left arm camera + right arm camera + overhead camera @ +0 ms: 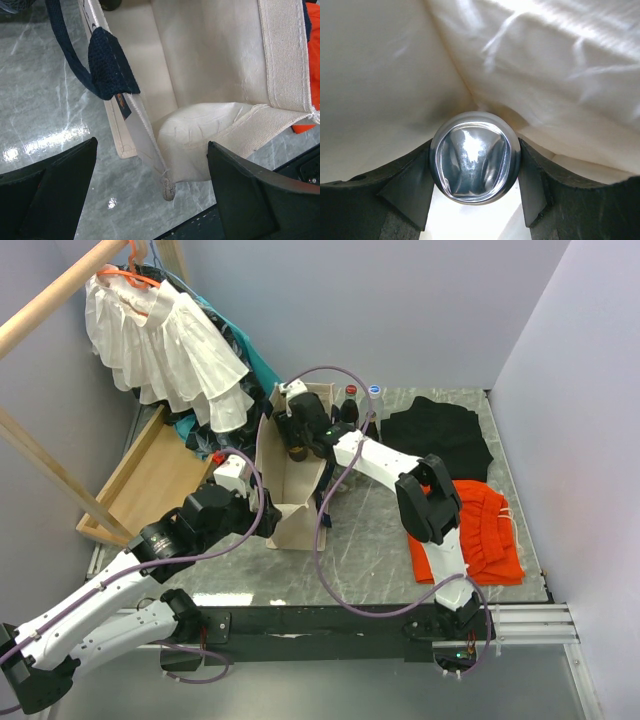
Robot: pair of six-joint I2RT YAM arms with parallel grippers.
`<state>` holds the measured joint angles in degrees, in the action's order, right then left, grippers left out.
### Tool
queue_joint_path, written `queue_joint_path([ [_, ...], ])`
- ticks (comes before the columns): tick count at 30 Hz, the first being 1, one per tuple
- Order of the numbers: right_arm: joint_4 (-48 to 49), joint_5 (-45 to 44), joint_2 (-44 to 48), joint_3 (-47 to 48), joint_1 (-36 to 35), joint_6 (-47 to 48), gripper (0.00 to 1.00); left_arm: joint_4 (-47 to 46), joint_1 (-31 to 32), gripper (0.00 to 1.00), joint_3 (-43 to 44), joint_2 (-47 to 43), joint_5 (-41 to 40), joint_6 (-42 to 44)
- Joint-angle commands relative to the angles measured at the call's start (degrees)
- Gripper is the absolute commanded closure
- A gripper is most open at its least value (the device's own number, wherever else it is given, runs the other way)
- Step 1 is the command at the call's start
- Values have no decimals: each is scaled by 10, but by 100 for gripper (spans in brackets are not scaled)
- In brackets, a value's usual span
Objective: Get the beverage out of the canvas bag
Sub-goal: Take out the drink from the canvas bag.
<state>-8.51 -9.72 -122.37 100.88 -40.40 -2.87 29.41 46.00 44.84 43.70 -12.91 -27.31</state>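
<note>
The cream canvas bag (288,490) stands open-topped on the marble table, with a navy strap handle (107,65) showing in the left wrist view. My right gripper (298,430) reaches down into the bag's far end and is shut on the beverage (475,157), whose round silvery end sits between both fingers with cream canvas (545,75) all around. A dark bottle body (297,450) shows below the gripper in the top view. My left gripper (152,200) is open, its jaws astride the bag's near top corner (169,187) without touching it.
Two bottles, one red-capped (350,402) and one clear (375,398), stand to the right of the bag's far end. A black garment (440,435) and an orange garment (480,535) lie to the right. A white ruffled garment (160,340) hangs at the back left over a wooden frame (150,480).
</note>
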Motion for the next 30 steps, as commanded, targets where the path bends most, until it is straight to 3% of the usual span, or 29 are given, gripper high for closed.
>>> queue_joint_path([
  [1, 40, -31, 79, 19, -11, 23, 100, 19, 3, 4, 8, -1, 6, 3],
  [16, 49, -50, 142, -22, -20, 23, 100, 19, 3, 4, 8, -3, 4, 4],
  [30, -31, -44, 174, 32, -30, 23, 100, 17, 3, 4, 8, -9, 5, 4],
])
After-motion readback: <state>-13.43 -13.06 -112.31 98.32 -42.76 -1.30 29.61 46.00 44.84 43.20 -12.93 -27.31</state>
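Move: The right hand is down in the far part of the canvas bag, already gripping the silver-ended can. The middle of the bag's opening is about 4 cm above this hand and 3 cm back. Outside the bag, the red-capped bottle stands some 14 cm to its right and 6 cm farther out, the blue-capped bottle about 19 cm right and 6 cm ahead, both centred roughly 5 cm lower. From the left hand, the can is about 25 cm ahead, 5 cm right and 8 cm below. Upward, slowly at first and then faster, the right hand draws the held can about 7 cm towards the bag's rim, easing back some 3 cm from the far wall. The climb ends before the backward drift does, with a slight sag at the last; the fingers keep their grip and tip up only about five degrees. ##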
